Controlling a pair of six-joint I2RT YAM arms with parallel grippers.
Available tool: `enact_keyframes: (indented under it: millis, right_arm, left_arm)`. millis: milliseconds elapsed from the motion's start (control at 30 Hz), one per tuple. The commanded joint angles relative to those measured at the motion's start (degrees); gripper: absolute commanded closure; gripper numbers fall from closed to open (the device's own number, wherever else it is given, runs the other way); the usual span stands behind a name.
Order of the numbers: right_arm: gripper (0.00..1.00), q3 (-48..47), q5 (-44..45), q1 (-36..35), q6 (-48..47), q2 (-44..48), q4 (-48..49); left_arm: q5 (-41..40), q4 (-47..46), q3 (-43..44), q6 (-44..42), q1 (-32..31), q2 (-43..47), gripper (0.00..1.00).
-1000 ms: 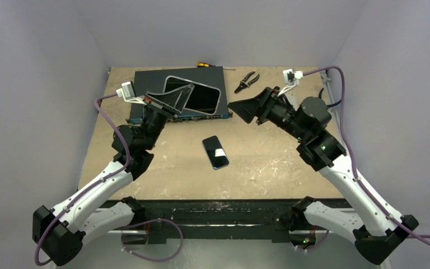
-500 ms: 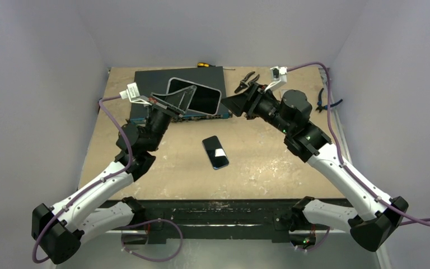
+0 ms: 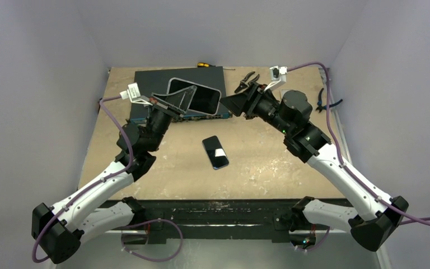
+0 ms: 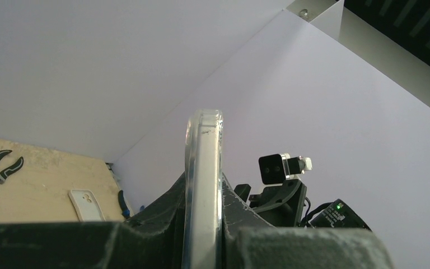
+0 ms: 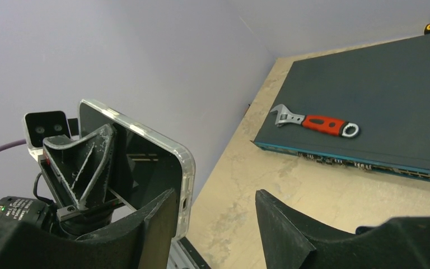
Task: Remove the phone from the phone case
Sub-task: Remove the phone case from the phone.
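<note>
My left gripper (image 3: 179, 100) is shut on a clear-rimmed phone case (image 3: 197, 96) and holds it up on edge over the back of the table. In the left wrist view the case (image 4: 203, 168) stands edge-on between the fingers of the left gripper (image 4: 203, 188). Its face (image 5: 140, 162) looks dark, and I cannot tell whether anything sits inside. A black phone (image 3: 215, 151) lies flat, screen up, mid-table, apart from the case. My right gripper (image 3: 236, 105) is open just right of the case's corner. Nothing is between the fingers of the right gripper (image 5: 215, 224).
A dark flat box (image 3: 145, 78) lies at the back under the case, with a red-handled wrench (image 5: 313, 122) on it. Pliers (image 3: 247, 81) and a screwdriver (image 3: 204, 65) lie at the back. Blue-handled pliers (image 3: 327, 103) and a white case (image 4: 87, 204) lie at the right.
My right arm swung left and forward toward the held case, and its jaws narrowed somewhat. The left arm turned the case slightly. The phone on the table has not moved.
</note>
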State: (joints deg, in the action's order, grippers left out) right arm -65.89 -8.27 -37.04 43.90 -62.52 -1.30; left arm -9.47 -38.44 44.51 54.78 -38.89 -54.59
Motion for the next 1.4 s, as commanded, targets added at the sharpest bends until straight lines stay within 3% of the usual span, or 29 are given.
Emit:
enact_keyframes:
  millis: [0,1367]
  right_arm:
    - [0.42,-2.23,-0.80,-0.54,0.31,-0.74,2.08]
    - [0.64,-3.02,2.08,-0.93,0.31,-6.87,-8.40]
  left_arm:
    - [-0.72,-5.33,3.04,-1.18,-0.67,0.53,1.00]
    - [-2.76,-8.35,2.96,-2.18,-0.84,1.95,1.00]
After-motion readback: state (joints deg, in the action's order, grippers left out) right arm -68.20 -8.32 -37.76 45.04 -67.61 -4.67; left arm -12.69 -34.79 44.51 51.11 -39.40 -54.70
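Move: The case's right end, with the phone still in it and held by the left hand, lies about 3 cm left and 1 cm ahead of the right hand, roughly level with it. The loose phone lies some 37 cm below the right hand, about 4 cm back and 1 cm left. The flat black box is roughly 25 cm ahead, 19 cm left and 35 cm down. From the left hand, the case's right end is some 8 cm right and 1 cm back, about level. The case's right end is met by the right hand, which eases down, left and a little forward, about 3.5 cm in all, its fingertips closing by about a third and tipping down slightly around the edge. The left hand keeps its grip while sinking 2 cm and drifting about 1 cm forward. Whether the right fingers touch can't be seen. ##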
